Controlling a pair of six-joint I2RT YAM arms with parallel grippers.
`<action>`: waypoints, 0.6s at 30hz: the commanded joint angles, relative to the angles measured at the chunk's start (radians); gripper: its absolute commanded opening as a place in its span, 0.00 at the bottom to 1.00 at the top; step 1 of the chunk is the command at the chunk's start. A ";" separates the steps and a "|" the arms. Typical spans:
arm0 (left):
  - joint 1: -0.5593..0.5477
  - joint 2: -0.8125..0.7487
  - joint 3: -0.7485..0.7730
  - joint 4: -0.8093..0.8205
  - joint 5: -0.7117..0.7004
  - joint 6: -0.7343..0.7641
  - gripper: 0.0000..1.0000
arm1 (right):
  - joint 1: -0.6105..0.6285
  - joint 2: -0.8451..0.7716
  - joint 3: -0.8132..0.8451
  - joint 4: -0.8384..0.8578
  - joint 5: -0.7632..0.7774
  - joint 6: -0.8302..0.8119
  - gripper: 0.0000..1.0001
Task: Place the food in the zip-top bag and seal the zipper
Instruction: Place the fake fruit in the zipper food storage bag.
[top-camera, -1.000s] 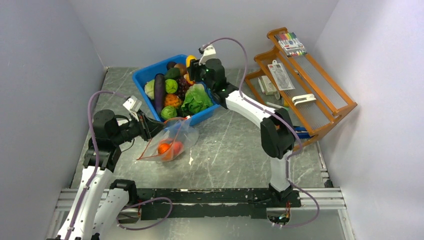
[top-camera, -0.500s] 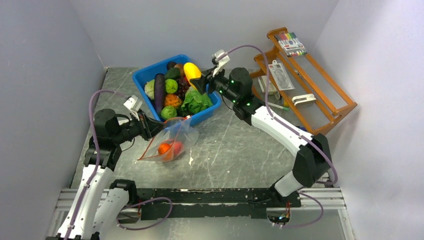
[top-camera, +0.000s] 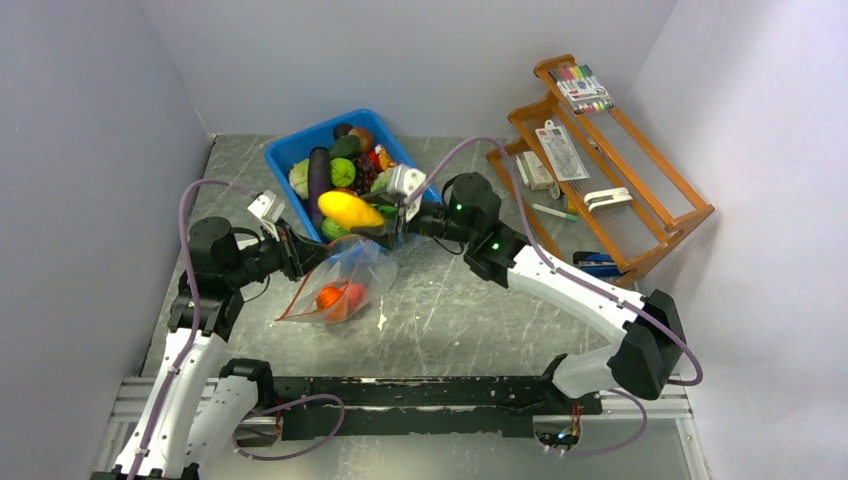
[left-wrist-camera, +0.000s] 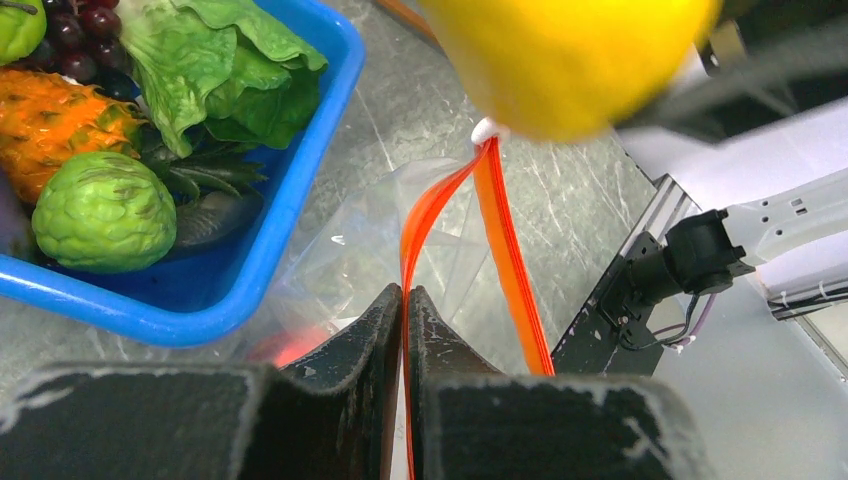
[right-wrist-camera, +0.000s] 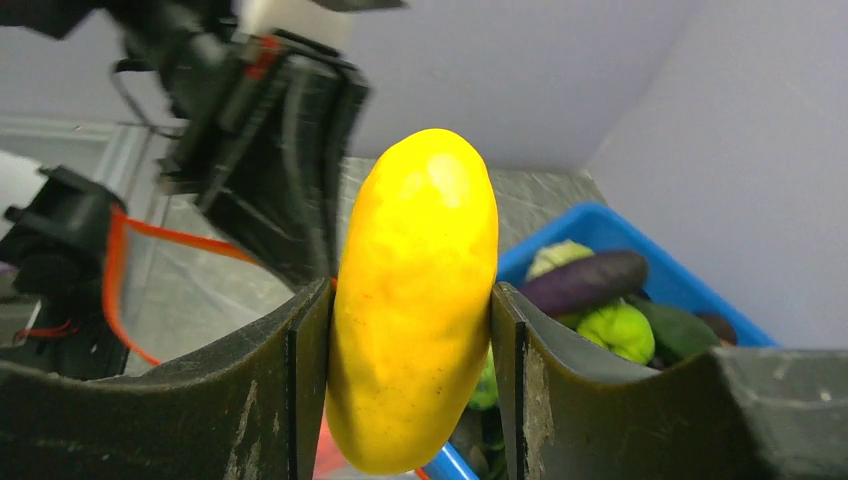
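Observation:
The clear zip-top bag (top-camera: 352, 272) lies in front of the blue bin (top-camera: 285, 152), with orange-red pieces (top-camera: 340, 297) inside it. My left gripper (left-wrist-camera: 404, 300) is shut on one side of the red-orange zipper (left-wrist-camera: 512, 265), holding the mouth apart. My right gripper (right-wrist-camera: 410, 300) is shut on a yellow piece (right-wrist-camera: 415, 290) of food. In the top view that yellow piece (top-camera: 348, 210) hangs just above the bag's mouth, at the bin's near edge. The left gripper (top-camera: 305, 255) is at the bag's left end. More food fills the bin, including a purple eggplant (top-camera: 318, 180) and green balls (left-wrist-camera: 105, 210).
A wooden rack (top-camera: 640, 200) with markers and packets stands at the back right. Grey walls close in on the left, back and right. Lettuce (left-wrist-camera: 230, 70), grapes and an orange fruit lie in the bin beside the bag.
My right arm has lifted the yellow piece out of the bin and carried it left and nearer, to just over the bag's mouth. The left arm and bag have stayed put.

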 joint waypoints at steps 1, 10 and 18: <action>0.000 -0.012 0.003 0.008 0.015 0.006 0.07 | 0.067 -0.035 -0.008 0.038 -0.083 -0.163 0.29; 0.000 -0.013 0.005 0.005 0.047 0.013 0.07 | 0.076 -0.036 -0.110 0.138 -0.351 -0.305 0.31; 0.000 -0.011 0.002 0.016 0.074 0.010 0.07 | 0.078 0.006 -0.036 -0.076 -0.545 -0.632 0.32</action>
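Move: The right hand holds the yellow mango; the open bag mouth lies about 8 cm back, 5 cm to its left and 11 cm lower. The two red-orange fruits in the bag are some 5 cm back, 4 cm left and 25 cm below, while the blue bin's middle is roughly 17 cm ahead, 3 cm left and 20 cm below. From the left hand, pinching the bag's lip, the mouth's middle is about 6 cm back and 2 cm lower. Right hand carries the gripped mango about 9 cm back, sinking slightly late, to the mouth, swinging counter-clockwise some 25 degrees. ##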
